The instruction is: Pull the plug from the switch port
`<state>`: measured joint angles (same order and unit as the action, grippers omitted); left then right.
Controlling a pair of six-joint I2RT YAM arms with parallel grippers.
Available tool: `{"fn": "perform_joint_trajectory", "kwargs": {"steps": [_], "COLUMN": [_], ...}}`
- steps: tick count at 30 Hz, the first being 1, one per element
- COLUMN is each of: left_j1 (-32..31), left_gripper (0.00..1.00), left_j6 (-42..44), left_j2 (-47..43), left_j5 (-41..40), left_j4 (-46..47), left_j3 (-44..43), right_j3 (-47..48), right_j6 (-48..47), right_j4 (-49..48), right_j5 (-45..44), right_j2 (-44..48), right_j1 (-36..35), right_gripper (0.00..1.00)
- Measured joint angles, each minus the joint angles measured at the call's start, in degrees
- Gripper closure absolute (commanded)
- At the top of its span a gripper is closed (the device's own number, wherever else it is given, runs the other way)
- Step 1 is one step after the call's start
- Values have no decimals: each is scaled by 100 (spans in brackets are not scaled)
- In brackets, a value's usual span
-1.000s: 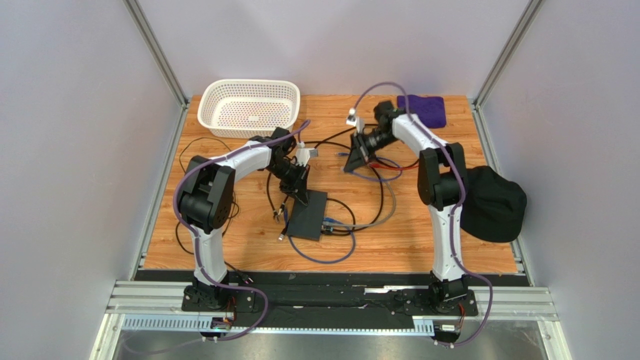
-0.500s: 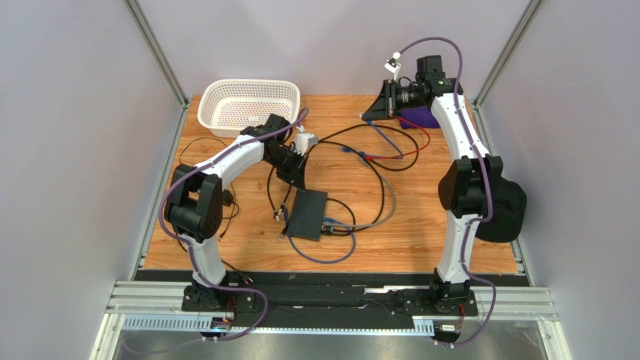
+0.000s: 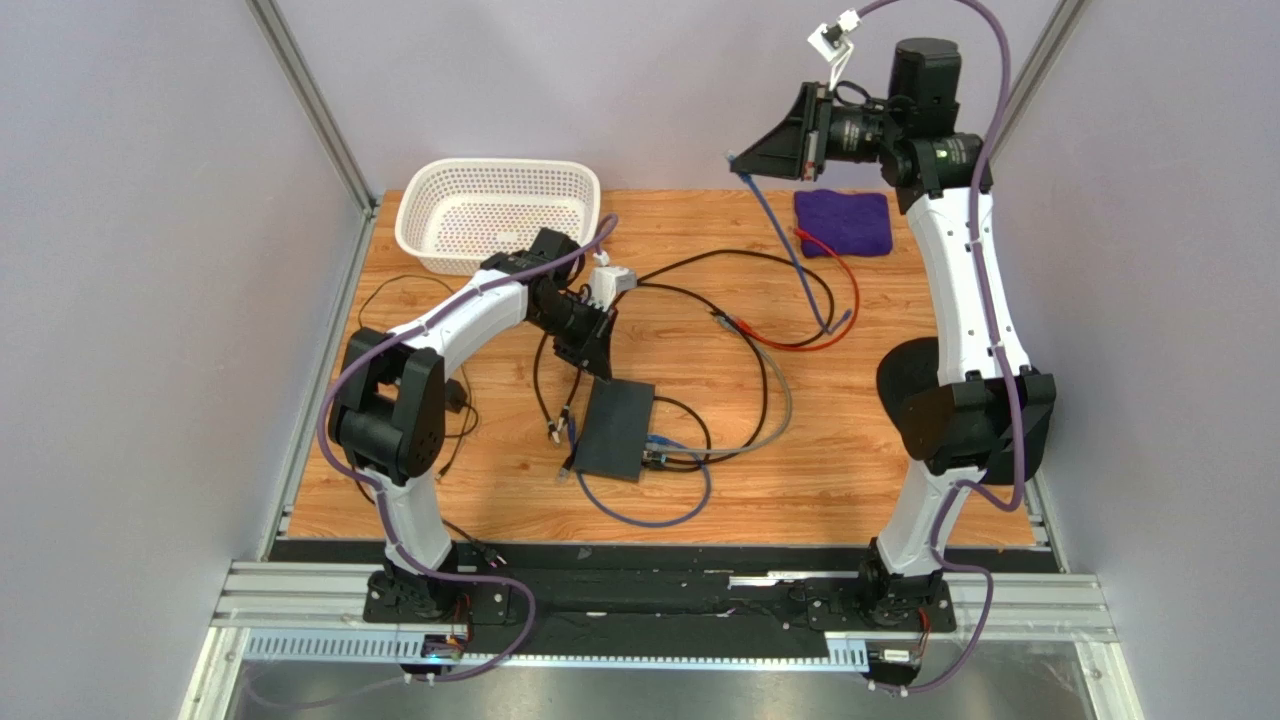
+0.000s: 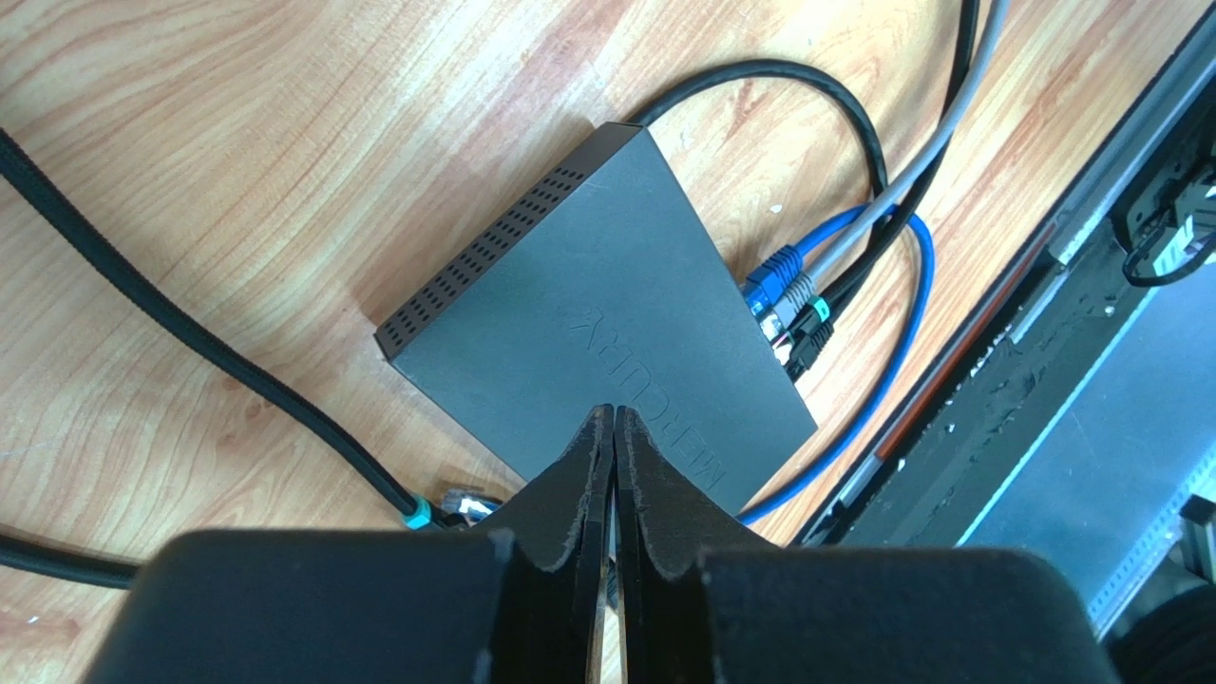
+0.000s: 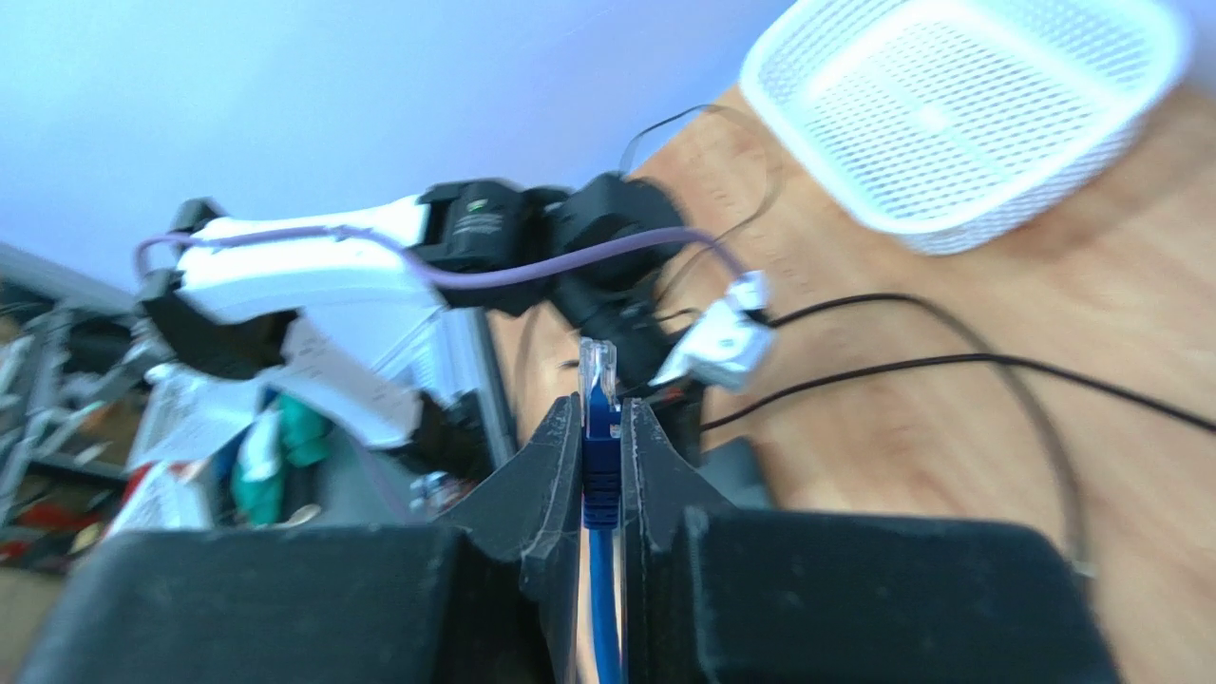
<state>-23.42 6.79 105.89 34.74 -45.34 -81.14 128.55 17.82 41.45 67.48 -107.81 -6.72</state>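
The switch (image 3: 616,428) is a flat black box lying mid-table; in the left wrist view the switch (image 4: 600,314) fills the centre, with blue, grey and black plugs (image 4: 785,292) still seated along its right edge. My left gripper (image 3: 586,353) hovers at the switch's far edge; the left gripper (image 4: 614,423) is shut with nothing in it. My right gripper (image 3: 739,158) is raised high at the back, shut on a blue plug (image 5: 597,385) whose clear tip sticks out past the fingers. Its blue cable (image 3: 796,255) hangs down to the table.
A white basket (image 3: 496,210) stands at the back left and a purple cloth (image 3: 842,221) at the back right. Black cables (image 3: 706,323) and a red one (image 3: 849,293) loop over the wood. A loose teal-collared connector (image 4: 428,509) lies beside the switch.
My right arm has swung up and back from mid-table, carrying the blue plug and trailing its cable. My left gripper has drawn slightly away from the switch toward the back.
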Motion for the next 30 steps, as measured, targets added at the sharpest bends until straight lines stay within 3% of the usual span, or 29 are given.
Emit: {"fn": "perform_joint_trajectory", "kwargs": {"steps": [7,15,16,19,20,21,24,30], "left_j1": [-2,-24,-24,-24,-24,-24,-24,-24], "left_gripper": [88,84,83,80,80,79,71,55], "left_j6": [0,7,9,22,22,24,44,111], "left_j2": [0,0,0,-2,-2,-2,-4,-101], "left_j5": [20,9,4,-28,-39,-55,-96,-278], "left_j4": [-4,0,0,28,44,48,46,63], "left_j3": [0,0,0,35,66,101,162,291], "right_j3": [765,815,702,337,232,173,136,-2], "right_j6": [-1296,-2288,-2332,-2400,-2420,-2420,-2417,-2245], "right_j4": [420,1051,1099,1237,1281,1316,1394,1298], "right_j5": [-1364,-2876,-2973,-3058,-3080,-3106,-3139,-3025], "right_j2": [-815,-2155,-2229,-2308,-2321,-2341,-2437,-2330], "right_j1": [518,560,535,437,380,332,170,-24], "right_gripper": [100,97,94,67,62,47,29,20]}}
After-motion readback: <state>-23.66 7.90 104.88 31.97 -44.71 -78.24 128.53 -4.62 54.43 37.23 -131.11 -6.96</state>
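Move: Lying on bare wood about 15 cm ahead, 2 cm right and some 42 cm below the right hand is the spot for the blue plug it holds. From that hand, the red plug is about 11 cm ahead and 4 cm right, and the grey plug 11 cm ahead, level sideways, both on the table. From the left hand, the switch is about 4 cm back, 4 cm right and 8 cm below; the spot is some 24 cm ahead and 23 cm right. Swooping down about 27 cm towards the table, the right hand swings forward some 15 cm and to its right about 10 cm, still holding the blue plug, and tips its fingers from level to pointing well down. Near the bottom it comes back a few cm and left about 5 cm while the fingers open wide and let the plug go. Over the switch, the left fingers part a little way, sinking about 1 cm. ##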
